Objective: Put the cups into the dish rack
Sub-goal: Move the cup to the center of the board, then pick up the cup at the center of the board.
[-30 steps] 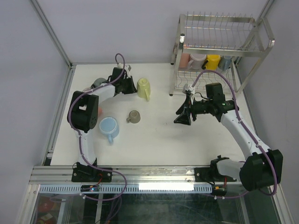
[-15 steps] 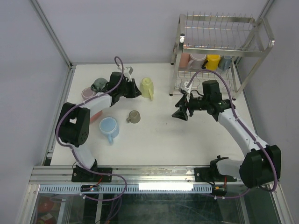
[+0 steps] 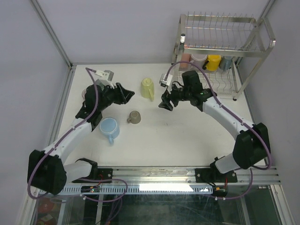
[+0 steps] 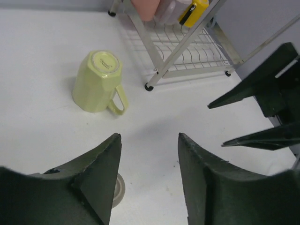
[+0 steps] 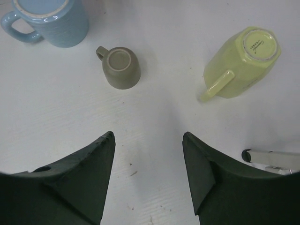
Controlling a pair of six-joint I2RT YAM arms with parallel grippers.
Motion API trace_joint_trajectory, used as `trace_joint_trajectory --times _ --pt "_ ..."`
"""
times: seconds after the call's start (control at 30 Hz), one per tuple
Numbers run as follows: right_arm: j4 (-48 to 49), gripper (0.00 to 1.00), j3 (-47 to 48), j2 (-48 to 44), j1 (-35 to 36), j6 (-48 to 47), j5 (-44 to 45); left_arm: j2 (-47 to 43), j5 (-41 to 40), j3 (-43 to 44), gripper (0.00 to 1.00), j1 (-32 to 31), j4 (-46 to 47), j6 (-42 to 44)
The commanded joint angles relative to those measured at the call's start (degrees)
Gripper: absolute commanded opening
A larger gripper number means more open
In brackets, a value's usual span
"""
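A pale yellow-green mug (image 3: 147, 88) stands upside down mid-table; it also shows in the left wrist view (image 4: 97, 80) and the right wrist view (image 5: 241, 63). A taupe cup (image 3: 134, 117) (image 5: 122, 67) and a light blue mug (image 3: 109, 127) (image 5: 54, 18) stand nearer. My left gripper (image 3: 129, 92) (image 4: 149, 136) is open and empty, just left of the yellow-green mug. My right gripper (image 3: 162, 104) (image 5: 149, 133) is open and empty, just right of it. The chrome dish rack (image 3: 220, 28) at the far right holds pink (image 3: 186, 58), yellow (image 3: 213, 62) and grey-blue cups on its lower shelf.
A mauve cup (image 3: 87, 93) peeks out behind my left arm near the left edge. The rack's near-left leg (image 4: 154, 70) stands close behind my right gripper. Aluminium frame posts run along the left side and the back right corner.
My right gripper has moved left from beside the rack to beside the yellow-green mug. My left arm has swung its elbow down and drawn its gripper slightly back. The left gripper has opened; the right stays open.
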Motion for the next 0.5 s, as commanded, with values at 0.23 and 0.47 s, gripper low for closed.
trace_joint_trajectory --times 0.23,0.47 --pt "0.50 0.62 14.68 12.51 5.78 7.01 12.50 -25.50 -6.01 -5.32 0.99 0.72 -4.31 0.54" --pt "1.55 0.61 20.42 19.46 6.19 13.90 19.31 -32.65 -13.94 -3.36 0.99 0.75 -19.43 9.78"
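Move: The green cup stands upside down about 15 cm ahead of the right gripper, 11 cm to its left and 15 cm lower. Nearest to the way there, the small grey cup is level with the right hand but some 19 cm to its left, and the rack's near left foot is about 12 cm ahead and 4 cm to its right. From the left gripper the green cup lies about 11 cm ahead, 9 cm to the right and 17 cm below. Bring the right gripper forward and to the left towards the green cup, about 8 cm in all, letting it sink slightly late on and turning it some 10 degrees clockwise; keep its fingers part open and touch nothing yet. Meanwhile lift the empty left gripper up, back and leftward away from the cup, tipping its fingers upward and spreading them wide. ##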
